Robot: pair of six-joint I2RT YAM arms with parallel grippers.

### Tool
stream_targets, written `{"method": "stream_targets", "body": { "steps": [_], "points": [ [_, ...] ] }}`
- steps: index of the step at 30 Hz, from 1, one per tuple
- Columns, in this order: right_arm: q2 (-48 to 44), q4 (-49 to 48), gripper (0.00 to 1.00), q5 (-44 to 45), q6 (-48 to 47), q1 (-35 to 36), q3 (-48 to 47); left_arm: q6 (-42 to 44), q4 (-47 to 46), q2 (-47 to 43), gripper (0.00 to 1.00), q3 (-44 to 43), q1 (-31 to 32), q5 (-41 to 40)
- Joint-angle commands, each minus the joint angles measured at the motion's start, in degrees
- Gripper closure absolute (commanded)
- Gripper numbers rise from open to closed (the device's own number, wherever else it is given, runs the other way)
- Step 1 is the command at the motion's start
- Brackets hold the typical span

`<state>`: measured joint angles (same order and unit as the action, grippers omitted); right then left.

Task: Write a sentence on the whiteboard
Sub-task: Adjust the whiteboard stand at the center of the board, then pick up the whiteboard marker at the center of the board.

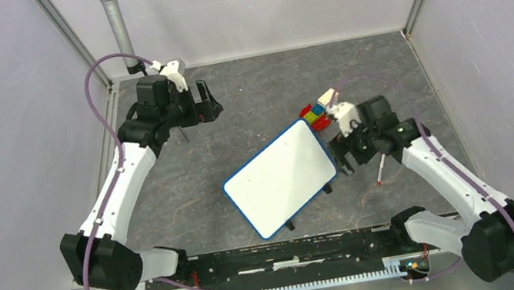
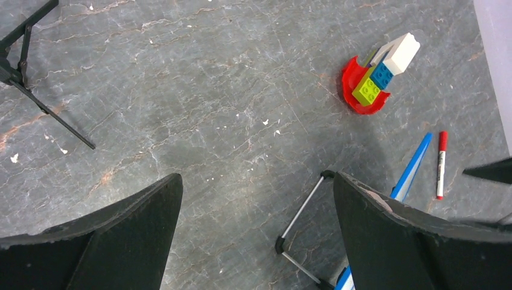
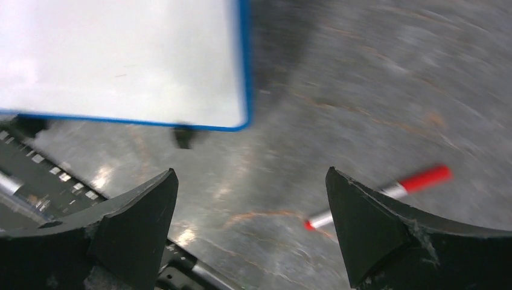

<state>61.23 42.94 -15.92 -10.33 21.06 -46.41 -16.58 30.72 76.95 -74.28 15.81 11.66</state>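
Note:
The whiteboard (image 1: 281, 176), blue-rimmed on thin wire legs, stands slanted in the middle of the table. Its face (image 3: 121, 60) looks blank, and no sentence shows on it. A marker with a red cap (image 1: 381, 170) lies loose on the table just right of the board. The right wrist view has the marker (image 3: 416, 181) beside my right finger. My right gripper (image 1: 340, 159) hovers at the board's right edge, open and empty (image 3: 250, 172). Far off at the back left, my left gripper (image 1: 210, 102) is open with only bare table between its fingers (image 2: 256, 178).
A stack of coloured bricks on a red dish (image 1: 317, 114) sits behind the board's far right corner. A grey post (image 1: 116, 23) rises at the back left. The black mounting rail (image 1: 279, 254) runs along the near edge. Walls enclose three sides.

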Motion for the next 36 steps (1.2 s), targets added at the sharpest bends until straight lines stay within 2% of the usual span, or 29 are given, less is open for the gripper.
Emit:
{"method": "stream_targets", "body": {
  "steps": [1,4,7,10,13,14,17,29,33,36],
  "points": [
    [1.57,3.40,0.02,6.55,-0.99,-9.72,-4.73,3.13,-4.43,-5.83,0.00,2.80,-0.26,-0.46],
    [4.42,4.55,0.02,7.70,-2.65,-16.00,-5.76,1.02,-1.91,-4.62,0.00,0.79,-0.26,-3.10],
    [7.64,5.31,0.01,10.27,-2.77,-18.71,-6.49,-0.64,-0.51,-3.49,0.00,-0.16,-0.30,-5.02],
    [10.49,4.48,0.10,17.29,-0.23,-19.22,-5.71,-2.21,-0.77,-3.67,0.00,0.06,-0.23,-6.58],
    [13.44,3.97,0.19,19.36,2.12,-19.50,-5.03,-3.29,-1.69,-3.99,0.00,0.33,-0.26,-7.89],
    [14.15,3.40,0.24,19.45,2.85,-19.47,-4.52,-3.56,-1.99,-4.04,0.00,0.42,-0.26,-8.17],
    [16.75,2.07,0.30,19.47,4.98,-19.50,-2.91,-4.36,-2.42,-4.26,0.00,0.61,-0.26,-8.76],
    [23.79,-3.45,0.44,17.22,7.55,-20.66,2.44,-5.74,-4.09,-3.72,0.00,1.77,-0.26,-7.71],
    [24.96,-5.16,0.55,16.10,7.38,-20.71,3.18,-5.43,-4.26,-3.24,0.00,1.68,-0.26,-7.37],
    [25.70,-5.77,0.68,16.11,6.63,-22.68,2.62,-3.75,-4.19,-2.88,0.00,1.34,-0.26,-4.97]
  ]
}}
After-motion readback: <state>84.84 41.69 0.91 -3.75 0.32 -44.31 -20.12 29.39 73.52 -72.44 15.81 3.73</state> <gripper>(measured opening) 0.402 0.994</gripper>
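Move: The marker lies on the table about 13 cm to the right of the right gripper, 2 cm ahead and 11 cm below. The whiteboard's middle is some 20 cm to that gripper's left, level with it fore and aft and about 5 cm lower; the toy blocks stand about 23 cm ahead, 4 cm left and 8 cm below. From the left gripper the marker is roughly 53 cm right, 13 cm back and 25 cm down. Swing the open right gripper away from the whiteboard, about 13 cm to the right, bowing slightly forward and back, then sink some 10 cm onto the marker. Turn the wrist clockwise and tip the fingers to point down, narrowing them by over half around the marker's white barrel. Ease the left gripper about 2 cm left, clear of everything. ##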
